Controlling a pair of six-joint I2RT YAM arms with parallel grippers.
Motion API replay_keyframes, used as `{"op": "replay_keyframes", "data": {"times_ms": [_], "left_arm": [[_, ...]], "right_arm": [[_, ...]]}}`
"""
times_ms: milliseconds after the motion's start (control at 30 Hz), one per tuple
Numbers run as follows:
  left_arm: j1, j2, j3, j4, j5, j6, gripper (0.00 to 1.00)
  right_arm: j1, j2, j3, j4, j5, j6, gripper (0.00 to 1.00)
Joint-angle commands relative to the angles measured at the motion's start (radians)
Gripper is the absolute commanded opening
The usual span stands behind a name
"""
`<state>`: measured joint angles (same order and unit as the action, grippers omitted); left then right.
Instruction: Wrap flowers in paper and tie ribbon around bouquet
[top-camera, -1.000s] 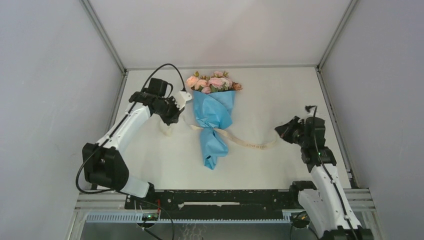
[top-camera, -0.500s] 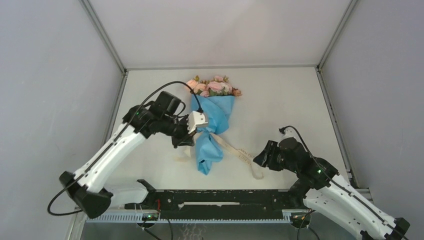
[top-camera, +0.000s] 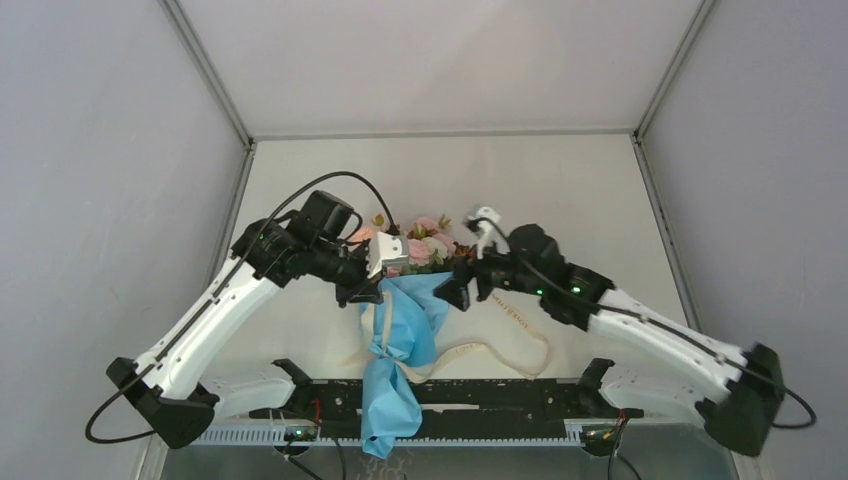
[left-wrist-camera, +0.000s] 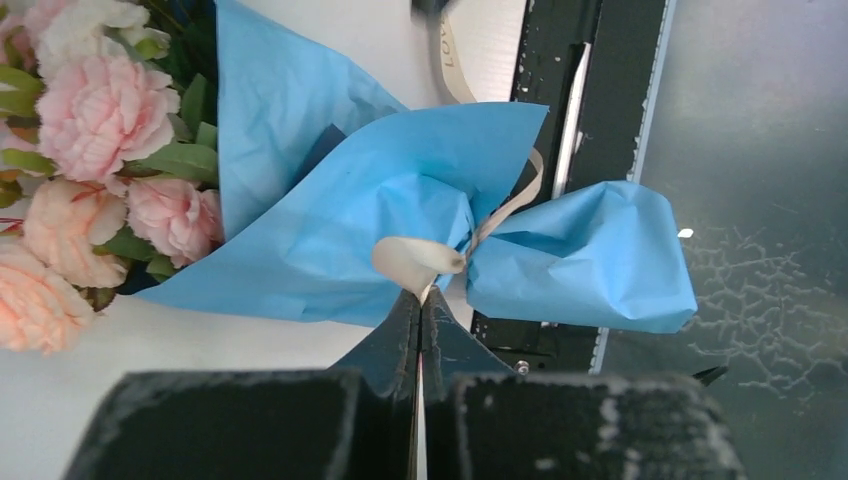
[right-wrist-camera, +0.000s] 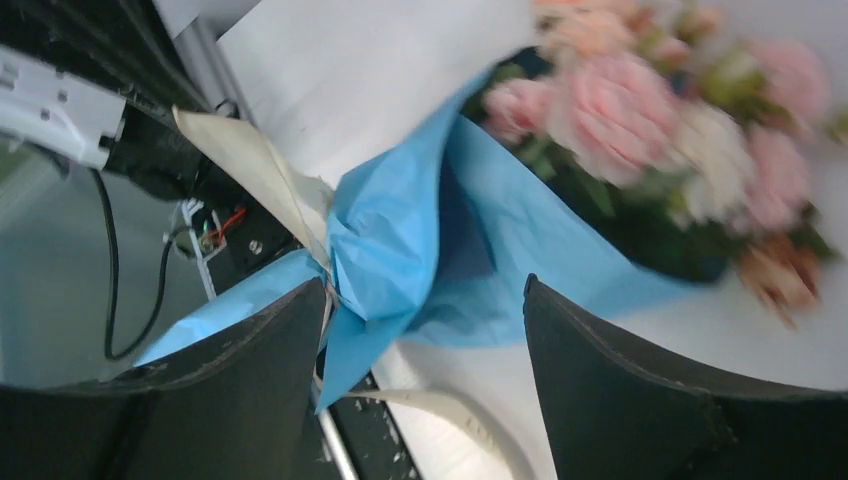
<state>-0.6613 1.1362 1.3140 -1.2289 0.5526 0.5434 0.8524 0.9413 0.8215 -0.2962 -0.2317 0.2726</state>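
The bouquet (top-camera: 402, 330) lies lengthwise toward the near edge. Its pink flowers (top-camera: 422, 247) are at the far end, and the light blue paper (top-camera: 388, 410) tail reaches out over the front rail. The cream ribbon (left-wrist-camera: 415, 262) cinches the paper's (left-wrist-camera: 330, 230) narrow waist. My left gripper (left-wrist-camera: 420, 297) is shut on a loop of that ribbon, beside the flowers (left-wrist-camera: 95, 110). My right gripper (right-wrist-camera: 425, 285) stands open just right of the wrap, with nothing between its fingers (right-wrist-camera: 620, 380). A loose ribbon (top-camera: 500, 350) end trails on the table.
A black rail (top-camera: 500, 392) runs along the table's near edge, with dark floor beyond it. Grey enclosure walls (top-camera: 90, 150) close in both sides and the back. The left arm's cable (top-camera: 330, 185) loops above its wrist.
The left gripper has pulled the bouquet toward the near edge, its tail now past the rail. The right gripper let go of the ribbon end, opened and swung left to the wrap.
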Motion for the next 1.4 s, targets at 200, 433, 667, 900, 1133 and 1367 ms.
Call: {"op": "replay_keyframes", "data": {"times_ms": [200, 433, 667, 900, 1133, 1367], "left_arm": [[0.270, -0.160, -0.259, 0.286, 0.297, -0.080, 0.00], [0.289, -0.218, -0.423, 0.504, 0.351, -0.224, 0.00], [0.295, -0.272, -0.574, 0.882, 0.389, -0.621, 0.00], [0.321, -0.327, -0.711, 1.141, 0.399, -0.879, 0.00], [0.360, -0.377, -0.807, 1.270, 0.424, -1.017, 0.00], [0.370, -0.409, -0.866, 1.348, 0.439, -1.070, 0.00]], "right_arm": [[0.159, 0.396, -0.018, 0.725, -0.301, -0.199, 0.79], [0.165, 0.491, -0.018, 0.812, -0.236, -0.150, 0.77], [0.219, 0.535, -0.021, 0.819, -0.157, -0.089, 0.76], [0.250, 0.519, -0.080, 0.882, -0.058, 0.000, 0.65], [0.265, 0.562, -0.113, 0.940, -0.002, 0.098, 0.43], [0.274, 0.557, -0.113, 0.948, 0.033, 0.062, 0.00]]}}
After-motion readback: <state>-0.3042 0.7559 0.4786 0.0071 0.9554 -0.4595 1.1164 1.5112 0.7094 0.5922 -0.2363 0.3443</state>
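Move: The ribbon that my left fingers already hold is at and just below their tips, about 3 cm down; from my open right hand it lies some 16 cm left, 5 cm back and 3 cm lower. Counted from my left hand, the knot is some 18 cm below, 1 cm back and 2 cm right, and the flower heads are about 24 cm ahead, 4 cm right and 18 cm down. I sweep my open right hand about 15 cm left and 7 cm down, drawing back slightly, quickly at first and then easing in beside my left fingertips, where I close it and pinch the ribbon. My left hand keeps its grip, shifting a few centimetres forward and down while its fingers swing up from slanting down to nearly level, pointing right and a little forward. ##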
